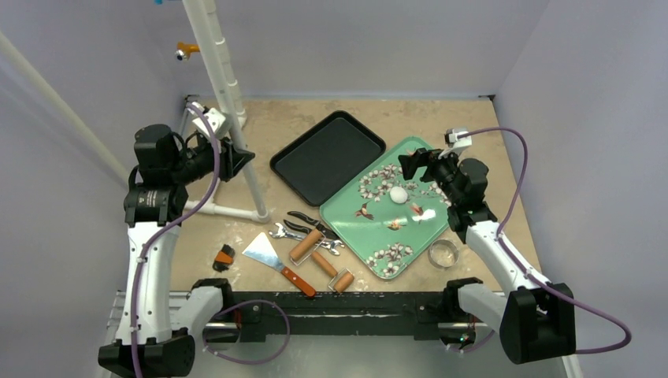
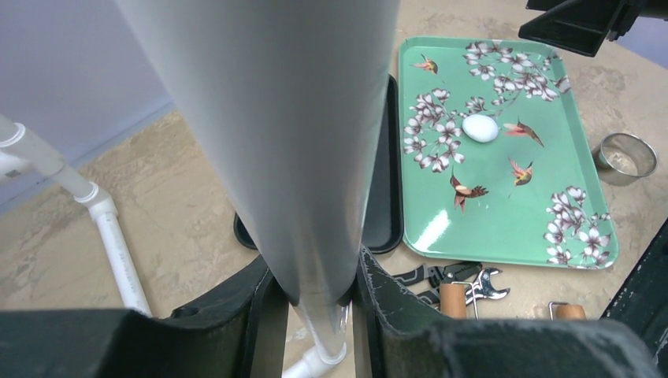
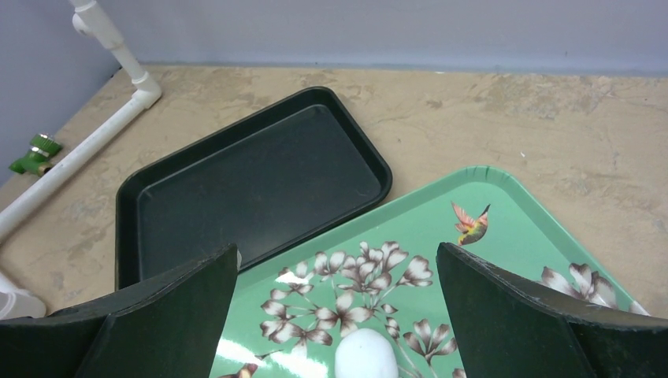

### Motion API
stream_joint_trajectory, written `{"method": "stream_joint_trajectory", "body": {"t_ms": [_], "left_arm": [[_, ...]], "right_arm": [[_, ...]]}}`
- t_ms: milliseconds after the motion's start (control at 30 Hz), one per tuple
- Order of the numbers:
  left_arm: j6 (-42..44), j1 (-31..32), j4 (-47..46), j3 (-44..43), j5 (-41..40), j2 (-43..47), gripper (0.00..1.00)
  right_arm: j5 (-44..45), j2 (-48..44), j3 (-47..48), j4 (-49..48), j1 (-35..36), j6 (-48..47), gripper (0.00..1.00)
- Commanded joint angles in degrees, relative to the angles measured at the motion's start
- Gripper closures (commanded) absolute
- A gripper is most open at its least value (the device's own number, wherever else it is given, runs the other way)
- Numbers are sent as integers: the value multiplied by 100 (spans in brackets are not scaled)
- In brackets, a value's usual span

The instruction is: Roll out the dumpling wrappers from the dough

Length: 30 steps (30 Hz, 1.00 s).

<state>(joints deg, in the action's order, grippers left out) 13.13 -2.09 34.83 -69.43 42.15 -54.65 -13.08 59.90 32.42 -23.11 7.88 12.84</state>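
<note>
A smooth white ball of dough (image 1: 399,194) (image 2: 480,127) (image 3: 366,356) lies near the middle of the green flowered tray (image 1: 370,228) (image 2: 504,228) (image 3: 512,236). No dumpling wrappers are in view. My right gripper (image 1: 411,165) (image 3: 337,250) hovers open over the tray's far end. The dough shows between its wide-spread fingers, a little nearer to the camera. My left gripper (image 1: 243,157) (image 2: 313,264) is far to the left of the tray. It is shut on the upright white pipe (image 1: 224,79) (image 2: 276,118) of a plastic frame, with both fingers pressed against the pipe's sides.
A black tray (image 1: 327,156) (image 3: 252,181) lies beside the green one at the far left. A metal ring (image 1: 443,253) (image 2: 628,157) stands right of the green tray. Near the front lie a wooden roller (image 1: 306,246), a scraper (image 1: 264,253), pliers (image 1: 311,222) and a wrench (image 1: 287,232).
</note>
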Motion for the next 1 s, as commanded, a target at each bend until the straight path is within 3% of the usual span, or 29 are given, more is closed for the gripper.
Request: {"method": "stream_joint_trajectory", "body": {"t_ms": [0, 200, 367, 633, 767, 900, 967], "left_arm": [[14, -370, -54, 308, 142, 267, 100], [-490, -511, -449, 371, 715, 249, 100], [-279, -511, -296, 450, 1181, 176, 100], [947, -545, 873, 197, 2000, 323, 100], [1838, -771, 1885, -39, 2849, 316, 100], [2701, -793, 2854, -372, 3048, 77, 100], [3522, -793, 3672, -548, 3125, -43, 100]], "right_arm": [[-124, -101, 53, -96, 20, 34, 1], [-141, -71, 73, -93, 20, 43, 1], [-214, -65, 129, -73, 28, 46, 1], [-311, -94, 315, 33, 406, -139, 1], [-298, -26, 579, 352, 776, -435, 1], [-315, 77, 718, 422, 966, -582, 1], [-290, 122, 739, 438, 983, -588, 1]]}}
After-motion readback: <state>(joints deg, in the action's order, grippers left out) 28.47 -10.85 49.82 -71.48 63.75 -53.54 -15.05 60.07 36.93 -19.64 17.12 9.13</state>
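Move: The left hand already grips the upright pipe of the white frame. The pipe's foot on the table is some 31 cm below and about 2 cm back; the wrench is about 6 cm back and 5 cm right, the black tray about 17 cm ahead and 20 cm right, and the dough about 7 cm ahead and 40 cm right. The open, empty right hand hovers about 18 cm above the dough, with the black tray some 10 cm ahead and 22 cm to its left. Backwards goes the left hand, after a small sway in place: about 5 cm towards its base with its grip kept on the upright pipe, drawing it along while the wrist turns some 15 degrees clockwise. Late on, the right hand sweeps left over the green tray, rising slightly, with fingers wide open and touching nothing, and turns a little counter-clockwise. ##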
